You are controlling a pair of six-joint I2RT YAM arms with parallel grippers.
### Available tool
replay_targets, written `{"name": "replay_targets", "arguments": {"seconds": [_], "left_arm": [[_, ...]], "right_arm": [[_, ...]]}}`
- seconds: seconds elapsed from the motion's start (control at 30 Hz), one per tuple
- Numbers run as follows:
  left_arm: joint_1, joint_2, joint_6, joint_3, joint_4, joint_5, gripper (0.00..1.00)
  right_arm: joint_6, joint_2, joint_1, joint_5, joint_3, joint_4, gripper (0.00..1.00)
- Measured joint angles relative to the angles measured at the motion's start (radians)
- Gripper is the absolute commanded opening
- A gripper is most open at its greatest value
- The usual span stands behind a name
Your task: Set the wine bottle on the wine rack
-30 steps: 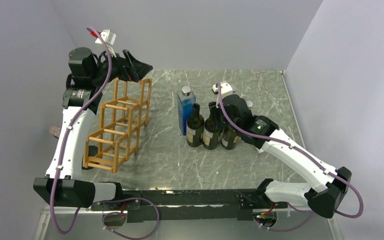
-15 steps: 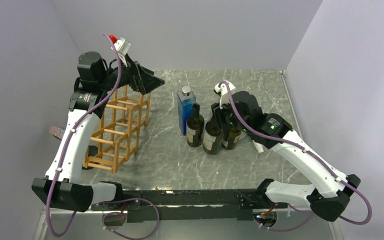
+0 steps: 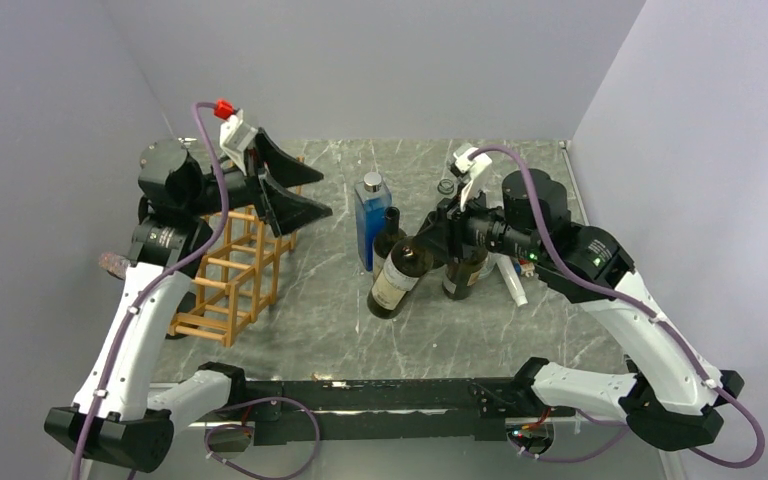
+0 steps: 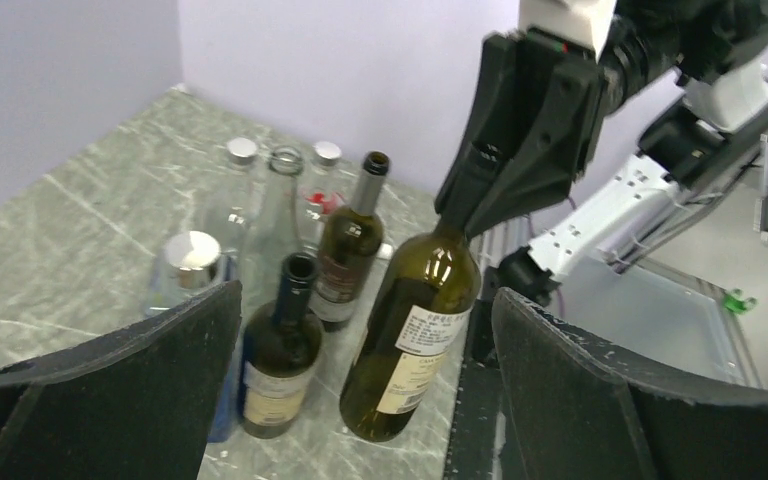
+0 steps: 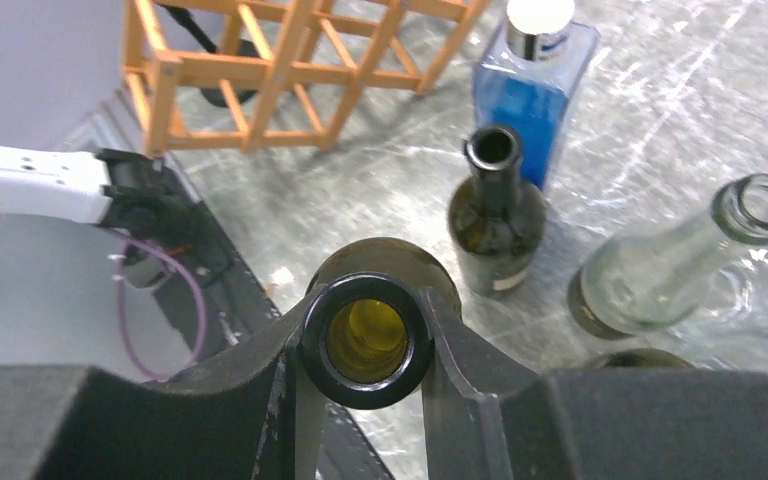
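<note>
A dark green wine bottle [image 3: 398, 280] with a pale label leans over, base down-left near the table and neck up-right. My right gripper [image 3: 440, 232] is shut on its neck just under the mouth [image 5: 365, 340]. From the left wrist the same bottle [image 4: 415, 330] shows tilted, black fingers [image 4: 520, 130] clamped on its top. The orange-brown wine rack [image 3: 235, 265] stands at the left, also seen at the top of the right wrist view [image 5: 290, 60]. My left gripper [image 3: 310, 195] hangs open above the rack's right end, facing the bottle, nothing between its fingers [image 4: 110, 390].
A blue square bottle [image 3: 371, 215] with a silver cap, a dark bottle [image 3: 390, 228] and another dark bottle [image 3: 463, 270] stand close behind the held one. Clear glass bottles [image 4: 270, 200] stand farther back. A white object [image 3: 513, 280] lies on the table under the right arm.
The right gripper has pulled the wine bottle out of the group and tipped it to the left. The left arm has swung its open gripper right, over the rack toward the bottles.
</note>
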Motion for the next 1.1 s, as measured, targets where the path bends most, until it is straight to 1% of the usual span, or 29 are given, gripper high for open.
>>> {"name": "replay_targets", "arguments": {"seconds": [0.23, 0.33, 0.47, 0.63, 0.93, 1.1], "left_arm": [[-0.098, -0.049, -0.069, -0.129, 0.048, 0.037, 0.99], [-0.171, -0.071, -0.071, -0.174, 0.046, 0.021, 0.99], [-0.275, -0.108, -0.069, -0.236, 0.048, -0.007, 0.99], [-0.366, -0.147, -0.063, -0.299, 0.045, -0.050, 0.99], [-0.437, -0.173, 0.005, -0.351, -0.007, -0.119, 0.99], [-0.446, -0.173, 0.055, -0.362, -0.051, -0.156, 0.99]], "right_arm": [[0.114, 0.027, 0.001, -0.079, 0.113, 0.002, 0.00], [0.179, 0.039, 0.001, -0.097, 0.148, 0.004, 0.00], [0.277, 0.042, 0.001, -0.121, 0.156, 0.007, 0.00], [0.367, 0.035, 0.002, -0.151, 0.130, 0.040, 0.00], [0.419, 0.009, 0.003, -0.155, 0.124, 0.091, 0.00], [0.435, -0.019, 0.003, -0.138, 0.105, 0.133, 0.00]]}}
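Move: The held wine bottle hangs tilted from the right fingers, its middle about 12 cm below that hand and 6 cm to its left, neither ahead nor back; from the open left hand it lies some 14 cm to the right, 5 cm back and 21 cm below. From the right hand, the left dark bottle stands 9 cm ahead, 5 cm left and the blue bottle 15 cm ahead, 9 cm left, both some 22 cm lower. The wine bottle, still pinched by the neck, is raised about 9 cm and drawn slightly back by the right hand, which rolls some 25 degrees so the base swings out to the left. To meet it, the wide-open left hand comes back and down, about 11 cm each, and 6 cm right, turning clockwise and dipping a little, until its fingers stand either side of the bottle's body without closing. ##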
